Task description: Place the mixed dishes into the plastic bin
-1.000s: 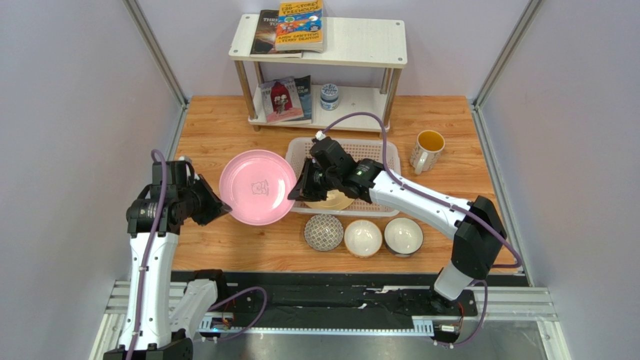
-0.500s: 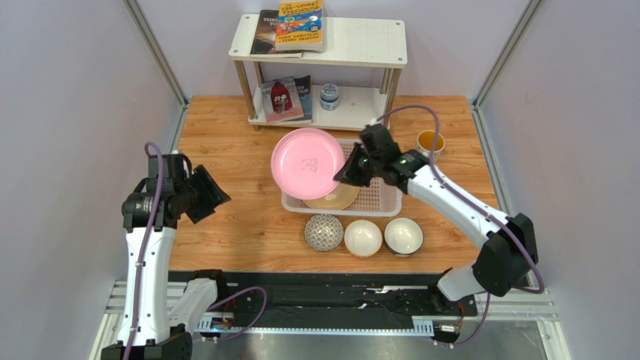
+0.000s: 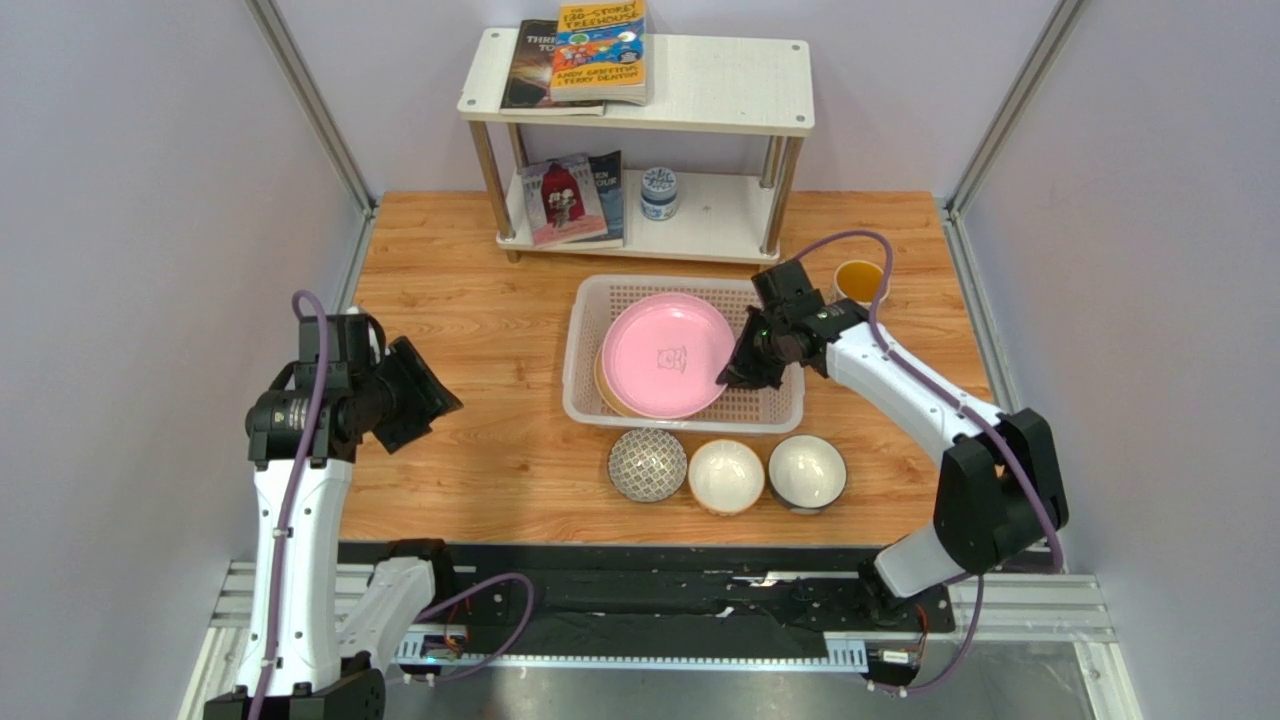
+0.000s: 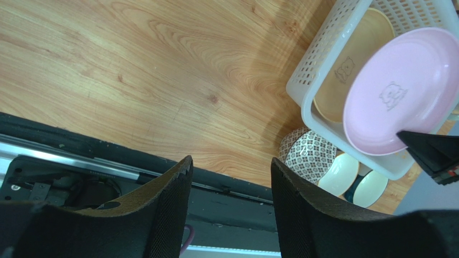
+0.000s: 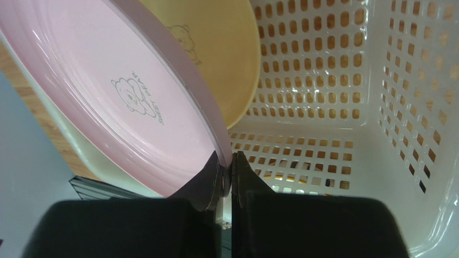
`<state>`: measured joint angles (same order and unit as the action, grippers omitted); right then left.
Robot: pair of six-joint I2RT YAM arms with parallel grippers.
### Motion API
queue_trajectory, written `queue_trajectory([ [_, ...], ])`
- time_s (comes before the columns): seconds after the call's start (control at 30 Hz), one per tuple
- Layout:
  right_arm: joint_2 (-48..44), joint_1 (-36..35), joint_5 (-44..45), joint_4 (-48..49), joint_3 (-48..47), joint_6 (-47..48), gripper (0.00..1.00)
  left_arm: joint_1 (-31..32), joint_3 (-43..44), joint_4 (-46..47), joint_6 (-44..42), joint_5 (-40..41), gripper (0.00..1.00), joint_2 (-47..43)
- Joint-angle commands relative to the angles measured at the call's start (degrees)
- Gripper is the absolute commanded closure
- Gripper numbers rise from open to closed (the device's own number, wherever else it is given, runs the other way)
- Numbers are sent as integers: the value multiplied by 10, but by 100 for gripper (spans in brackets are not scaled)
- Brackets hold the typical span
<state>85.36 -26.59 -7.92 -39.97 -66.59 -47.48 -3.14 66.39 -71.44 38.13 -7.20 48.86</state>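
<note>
My right gripper (image 3: 739, 374) (image 5: 226, 161) is shut on the rim of the pink plate (image 3: 666, 354) (image 5: 113, 91) (image 4: 401, 88), held tilted over the white plastic bin (image 3: 586, 318) (image 5: 334, 140) (image 4: 318, 80). Under it in the bin lies the pale yellow plate (image 3: 604, 393) (image 5: 223, 59) (image 4: 350, 70). In front of the bin stand a grey patterned bowl (image 3: 648, 464) (image 4: 310, 156) and two white bowls (image 3: 726, 476) (image 3: 807, 471). A mug with a yellow inside (image 3: 858, 281) sits right of the bin. Far to the left, my left gripper (image 3: 428, 398) (image 4: 229, 177) stands open and empty.
A white two-tier shelf (image 3: 751, 90) at the back holds books (image 3: 598, 53) and a small blue-white jar (image 3: 657, 192). Grey walls close both sides. The black rail (image 3: 646, 593) runs along the near table edge.
My right gripper has carried the pink plate from beside the left arm rightward and lowered it over the bin. The left gripper let go of the plate and opened.
</note>
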Motion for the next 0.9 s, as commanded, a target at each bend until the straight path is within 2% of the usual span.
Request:
queue_trajectory([
  [0.0, 22, -6, -22, 25, 8, 6, 100, -1, 1, -3, -10, -8, 40, -6],
  [0.13, 48, -6, -31, 50, 6, -1, 100, -1, -5, 2, -6, -17, 40, -8],
  [0.43, 132, -15, -30, 18, -76, 8, 100, -1, -16, 15, 0, -36, 41, -11],
  [0.47, 136, -17, -30, 17, -79, 9, 95, -2, -15, 15, -2, -36, 41, -10],
  [0.5, 141, -16, -31, 14, -84, 9, 76, -2, -14, 16, -2, -36, 41, -8],
  [0.63, 125, -17, -17, 12, -71, 3, 51, -2, -17, 16, -8, -33, 41, -2],
  [0.7, 113, -16, -9, 13, -60, 3, 43, -2, -27, 18, -9, -33, 41, -3],
  [0.87, 77, -16, -17, -1, -43, 16, 35, -1, -63, 38, -16, -60, 40, -10],
])
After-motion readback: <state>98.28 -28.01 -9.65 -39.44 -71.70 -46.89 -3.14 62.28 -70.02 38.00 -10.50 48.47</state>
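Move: My right hand still pinches the pink plate by its right rim inside the bin. The yellow plate, already on the bin floor, has its middle about 10 cm to the left, 4 cm ahead and 7 cm below that hand; the bin's middle is some 6 cm left and 5 cm ahead. The patterned bowl stands roughly 12 cm left and 11 cm back, the white bowl straight back some 12 cm. From my left hand, the yellow plate lies about 32 cm right and 13 cm ahead. Keeping my pinch on the pink plate's rim, I lower my right hand about 5 cm into the bin, most of it at once with a slight draw back, then ease some 2.5 cm left and 2 cm forward over the yellow plate while the fingers tip a few degrees steeper. There I stop and spread the fingers wide, letting go of the rim. ##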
